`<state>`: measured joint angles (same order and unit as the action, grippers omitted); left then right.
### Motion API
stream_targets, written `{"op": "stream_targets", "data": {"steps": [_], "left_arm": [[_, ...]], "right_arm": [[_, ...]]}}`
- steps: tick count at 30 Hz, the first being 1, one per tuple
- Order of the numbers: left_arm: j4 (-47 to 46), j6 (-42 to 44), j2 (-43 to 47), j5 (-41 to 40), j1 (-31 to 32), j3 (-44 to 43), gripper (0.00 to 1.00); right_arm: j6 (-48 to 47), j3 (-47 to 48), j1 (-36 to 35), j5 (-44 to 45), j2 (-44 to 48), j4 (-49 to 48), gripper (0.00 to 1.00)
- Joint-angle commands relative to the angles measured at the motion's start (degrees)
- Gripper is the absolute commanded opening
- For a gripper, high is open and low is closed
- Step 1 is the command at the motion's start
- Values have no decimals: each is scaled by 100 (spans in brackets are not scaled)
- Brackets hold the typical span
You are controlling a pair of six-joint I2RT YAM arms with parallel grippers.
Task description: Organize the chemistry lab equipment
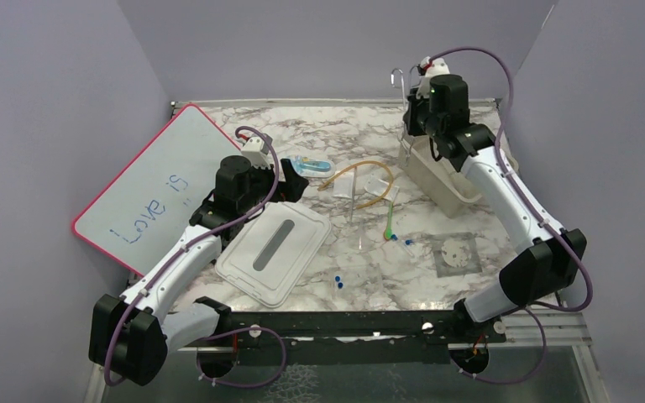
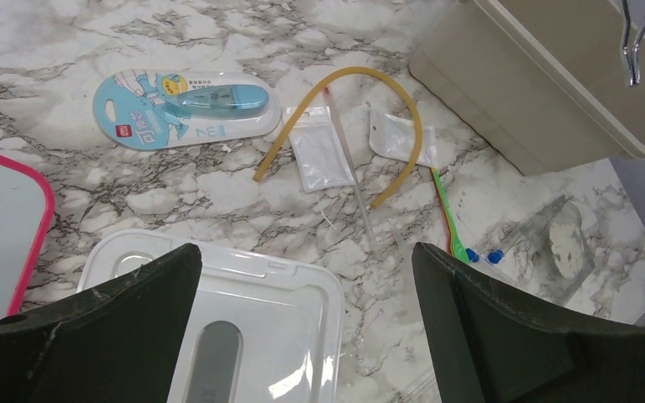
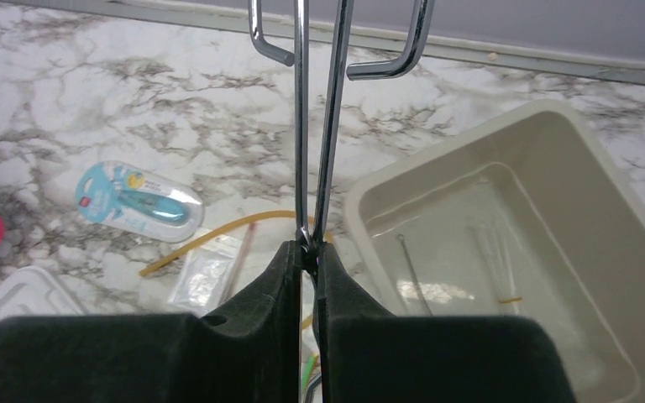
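My right gripper (image 1: 411, 107) (image 3: 307, 248) is shut on the metal scissor-like forceps (image 3: 319, 126) (image 1: 398, 82), held upright above the back-left rim of the beige bin (image 1: 437, 176) (image 3: 504, 252). The bin holds a thin wire-handled brush and clear tubes (image 3: 411, 277). Amber tubing (image 1: 361, 180) (image 2: 361, 109) curves on the marble mid-table over small clear bags (image 2: 323, 155). A thin green stick (image 1: 390, 220) (image 2: 447, 210) lies beside it, near small blue-capped pieces (image 2: 480, 254). My left gripper (image 1: 290, 189) (image 2: 306, 285) is open and empty, over the clear lid (image 1: 273, 250) (image 2: 243, 336).
A pink-edged whiteboard (image 1: 147, 189) leans at the left wall. A blue correction-tape pack (image 1: 311, 165) (image 2: 186, 107) lies at the back. A clear bag with a round disc (image 1: 456, 252) and small blue caps (image 1: 338, 280) lie toward the front.
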<state>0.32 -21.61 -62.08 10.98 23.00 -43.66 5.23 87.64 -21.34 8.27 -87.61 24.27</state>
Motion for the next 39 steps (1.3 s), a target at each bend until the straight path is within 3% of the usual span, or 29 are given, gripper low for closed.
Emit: {"op": "stream_targets", "data": {"steps": [1,6,12,18,24,33,39], "left_arm": [[-137,-2,166,165,20,-64,99],[-163,-27,152,157,20,-46,99],[-181,-38,174,143,87,-30,99],[-120,-10,-14,58,221,-69,99],[-93,43,-140,-52,433,-112,99],[-69,24,-299,-58,566,-228,99],[-41,25,-419,-78,566,-258,99]], "right_arm": [[-373,122,645,190,278,84,0],[-1334,-93,1122,1276,353,-225,1],[-2430,-703,1556,447,307,-780,1],[-3283,-1103,1773,-239,78,-748,1],[-4205,-1615,1860,14,-21,-783,1],[-4706,-1735,2028,267,-719,-703,0],[-4657,-1085,2099,422,-1579,-562,1]]}}
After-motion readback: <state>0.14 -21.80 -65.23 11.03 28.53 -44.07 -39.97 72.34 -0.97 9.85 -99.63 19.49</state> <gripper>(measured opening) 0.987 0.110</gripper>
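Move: The beige bin, where the tongs held by the right hand are headed, has its middle about 20 cm to that hand's right, nearly level with it in reach, and some 20 cm below. On the table, about 26 cm below the hand, the yellow tube lies about 3 cm back and 8 cm left, with a small white packet some 5 cm back and 5 cm left. From the left hand, the bin is roughly 15 cm ahead, 50 cm right and 12 cm lower. Still gripping the metal tongs, the right hand first sweeps about 15 cm right, almost level, over the bin's near-left side, then sinks some 18 cm down into the bin while drifting a little farther right, its left side rolling down by about 40 degrees and the fingers tipping lower, with the grip kept shut. The left hand, empty and wide open, shifts slightly right and a little back and down above the lid side of the table. ##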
